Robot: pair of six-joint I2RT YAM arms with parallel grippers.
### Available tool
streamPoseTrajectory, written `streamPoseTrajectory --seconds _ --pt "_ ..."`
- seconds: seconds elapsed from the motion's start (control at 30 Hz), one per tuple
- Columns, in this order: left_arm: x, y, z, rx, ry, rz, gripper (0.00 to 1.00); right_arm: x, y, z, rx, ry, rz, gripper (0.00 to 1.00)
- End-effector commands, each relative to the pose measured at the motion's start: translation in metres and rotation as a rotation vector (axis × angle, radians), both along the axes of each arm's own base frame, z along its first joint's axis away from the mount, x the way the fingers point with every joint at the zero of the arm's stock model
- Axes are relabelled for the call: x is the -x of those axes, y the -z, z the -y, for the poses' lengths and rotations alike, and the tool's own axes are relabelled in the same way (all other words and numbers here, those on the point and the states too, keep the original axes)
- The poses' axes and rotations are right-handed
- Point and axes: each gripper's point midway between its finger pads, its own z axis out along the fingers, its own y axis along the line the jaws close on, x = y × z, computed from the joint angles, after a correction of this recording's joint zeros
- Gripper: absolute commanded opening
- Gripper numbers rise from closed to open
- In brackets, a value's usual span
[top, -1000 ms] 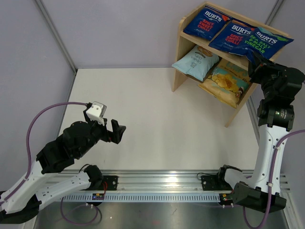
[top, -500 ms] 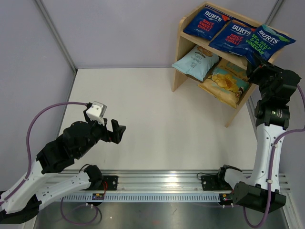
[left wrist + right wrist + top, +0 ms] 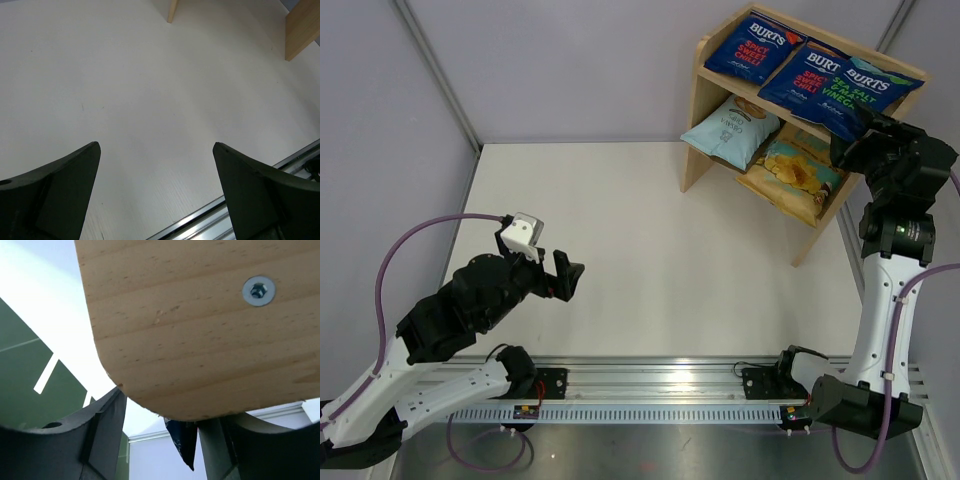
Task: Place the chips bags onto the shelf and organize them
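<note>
The shelf (image 3: pixel 698 110) stands at the table's back right. On its top tier lie three dark-blue Burts chips bags: a red-lettered one (image 3: pixel 748 47) at the left, a second red-lettered one (image 3: pixel 808 75) in the middle, and a green-lettered one (image 3: pixel 865 88) at the right, overlapping the middle bag. The lower tier holds a pale-blue bag (image 3: pixel 730 128) and a yellow-and-teal bag (image 3: pixel 790 170). My right gripper (image 3: pixel 842 146) is at the shelf's right end, open. In the right wrist view the side panel (image 3: pixel 200 325) fills the top and a dark-blue bag corner (image 3: pixel 182 442) hangs loose between the fingers. My left gripper (image 3: pixel 566 276) hovers open and empty over the table.
Two wooden feet of the shelf (image 3: pixel 172 11) (image 3: pixel 301 27) show at the top of the left wrist view. An aluminium rail (image 3: pixel 650 385) runs along the near edge between the arm bases. Grey walls close off the back and both sides.
My right gripper has opened and let go of the green-lettered bag, which has slid left onto the top tier over the middle bag. The left arm has not moved.
</note>
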Motion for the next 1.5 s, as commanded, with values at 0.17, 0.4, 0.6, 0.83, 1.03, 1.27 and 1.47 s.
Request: streamPoseTrajectory --seconds 0.17,0.4,0.6,0.83,1.03,1.27,1.47 --pt "-0.003 -0.023 0.001 0.049 -0.006 0.048 0.99 0.021 -0.010 -0.007 0.109 -0.006 -0.032 0.63" --pt "-0.002 -0.023 -0.001 0.045 -0.010 0.047 0.99 0.028 -0.004 -0.013 0.120 -0.028 -0.037 0.63" --pt "-0.002 -0.023 0.000 0.048 -0.006 0.047 0.99 0.030 -0.005 -0.012 0.078 -0.014 0.004 0.37" --pt "-0.002 -0.024 -0.001 0.046 -0.009 0.047 0.99 0.029 -0.024 0.001 0.034 0.054 0.051 0.20" --pt "-0.001 -0.026 -0.004 0.045 -0.017 0.052 0.99 0.022 -0.027 0.019 -0.012 0.139 0.075 0.15" --pt "-0.004 -0.024 -0.005 0.036 -0.027 0.056 0.99 0.010 -0.020 0.031 -0.081 0.181 0.113 0.15" --pt "-0.006 -0.023 -0.003 0.028 -0.029 0.055 0.99 0.011 -0.014 0.039 -0.078 0.225 0.098 0.16"
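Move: The sea salt & malt vinegar bag lies on the upper shelf, its middle about 5 cm ahead of the right hand, 4 cm to its right and roughly level; its near corner already hangs between the open fingers. The middle sweet chilli bag is some 8 cm ahead and 4 cm left, the outer sweet chilli bag about 14 cm ahead and 15 cm left. From the left hand, the vinegar bag is roughly 25 cm ahead, 50 cm right and 20 cm higher. Ease the right gripper back about 2.5 cm and slightly down, towards the front of the upper shelf, and close it there on the vinegar bag's near corner. Keeping that pinch, drag the corner some 3 cm right and a little forward and up, away from the middle chilli bag, swinging the hand about 10 degrees clockwise. ##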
